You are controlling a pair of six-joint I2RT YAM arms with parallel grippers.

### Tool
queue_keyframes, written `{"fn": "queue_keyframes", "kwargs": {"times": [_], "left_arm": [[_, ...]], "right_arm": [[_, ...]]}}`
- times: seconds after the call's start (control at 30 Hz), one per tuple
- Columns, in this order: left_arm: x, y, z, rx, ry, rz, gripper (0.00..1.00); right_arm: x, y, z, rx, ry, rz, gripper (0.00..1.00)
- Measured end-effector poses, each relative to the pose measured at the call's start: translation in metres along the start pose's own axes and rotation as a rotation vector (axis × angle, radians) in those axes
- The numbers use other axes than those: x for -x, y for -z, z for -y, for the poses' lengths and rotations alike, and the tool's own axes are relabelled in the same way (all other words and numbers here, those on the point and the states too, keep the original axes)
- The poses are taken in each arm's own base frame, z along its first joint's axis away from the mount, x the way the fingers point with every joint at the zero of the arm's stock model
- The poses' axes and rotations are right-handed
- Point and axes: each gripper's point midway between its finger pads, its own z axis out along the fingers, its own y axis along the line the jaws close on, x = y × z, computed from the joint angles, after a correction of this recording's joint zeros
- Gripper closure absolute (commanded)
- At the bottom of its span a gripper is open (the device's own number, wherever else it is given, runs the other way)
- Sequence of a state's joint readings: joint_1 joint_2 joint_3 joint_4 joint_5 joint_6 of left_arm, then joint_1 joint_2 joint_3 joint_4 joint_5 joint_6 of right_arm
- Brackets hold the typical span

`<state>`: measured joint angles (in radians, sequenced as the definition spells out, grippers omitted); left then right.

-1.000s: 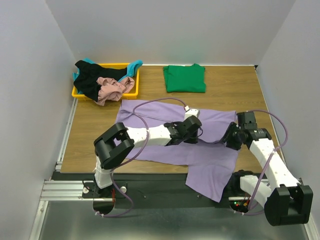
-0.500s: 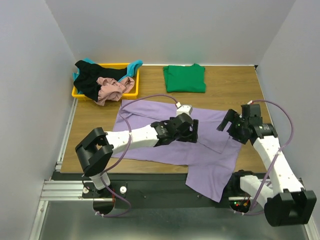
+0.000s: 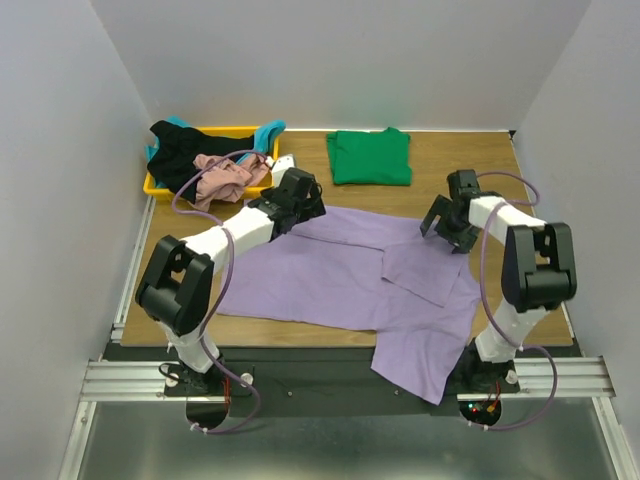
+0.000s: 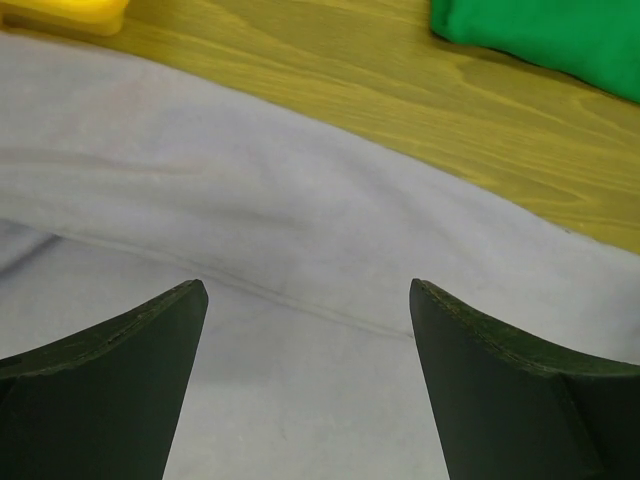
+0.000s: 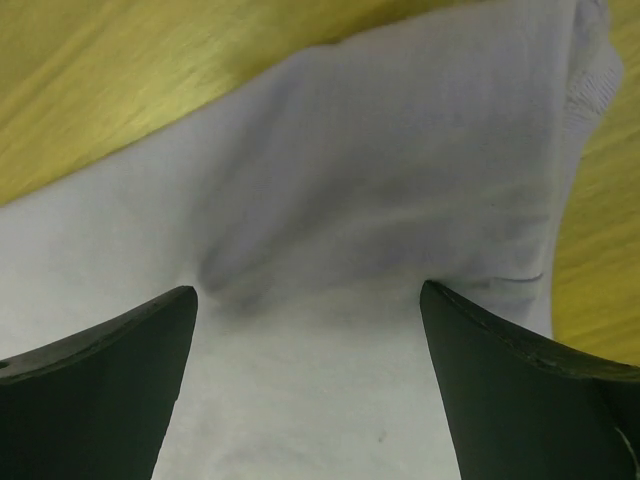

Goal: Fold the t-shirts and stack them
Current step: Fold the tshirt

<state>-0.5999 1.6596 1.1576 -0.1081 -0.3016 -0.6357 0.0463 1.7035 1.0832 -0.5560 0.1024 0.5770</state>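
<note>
The purple t-shirt (image 3: 320,275) lies spread across the table, its right side folded over (image 3: 425,265) and its lower part hanging over the near edge (image 3: 420,350). My left gripper (image 3: 303,200) hovers open over the shirt's far left edge; in the left wrist view the gripper (image 4: 307,290) has only purple cloth (image 4: 300,200) under it. Open too, my right gripper (image 3: 445,220) is above the shirt's far right corner, and in its wrist view the gripper (image 5: 308,290) holds nothing over the cloth (image 5: 400,150). The green t-shirt (image 3: 370,157) lies folded at the back.
A yellow tray (image 3: 262,187) at the back left holds crumpled black (image 3: 180,155), pink (image 3: 225,175) and teal (image 3: 268,130) shirts. White walls close in the table on three sides. Bare wood (image 3: 180,250) shows left of the purple shirt.
Both grippers have opened and let go of the purple shirt. The left one moved from the shirt's middle to its far left edge, the right one toward the far right corner.
</note>
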Motion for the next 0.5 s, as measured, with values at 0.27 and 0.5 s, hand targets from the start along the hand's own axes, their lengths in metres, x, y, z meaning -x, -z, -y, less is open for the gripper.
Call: {"fn": "queue_keyframes", "kwargs": {"times": [0.27, 0.5], "left_arm": [[0.003, -0.043, -0.036, 0.099, -0.006, -0.037, 0.05], [0.006, -0.07, -0.072, 0.173, -0.001, -0.062, 0.05]], "right_arm": [[0.051, -0.031, -0.001, -0.071, -0.014, 0.042, 0.0], [0.095, -0.048, 0.017, -0.124, 0.044, 0.09, 0.0]]}}
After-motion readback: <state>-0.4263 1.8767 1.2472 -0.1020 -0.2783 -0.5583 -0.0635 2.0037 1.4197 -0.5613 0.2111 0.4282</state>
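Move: The left hand is out over the purple shirt; the shirt's far left corner lies about 17 cm to its left, 7 ahead and 12 below, with the yellow basket's middle some 27 left and 19 ahead, and the folded green shirt 16 right and 21 ahead. For the right hand, down at the cloth, the purple shirt's far right corner is roughly 8 cm right and 3 ahead, the green shirt 20 left and 27 ahead. The right hand, fingers wide open with their tips down on the purple shirt, sweeps about 8 cm forward and 7 cm to the right, sinking barely 1 cm and rolling its left side down a little, so that it drags the cloth along under the fingertips rather than pinching it. Meanwhile the left hand, also wide open and still clear of the cloth, comes down about 6 cm while going as far left and nearly as far forward, towards the shirt's far left corner by the basket, its wrist turning some 10 degrees. ##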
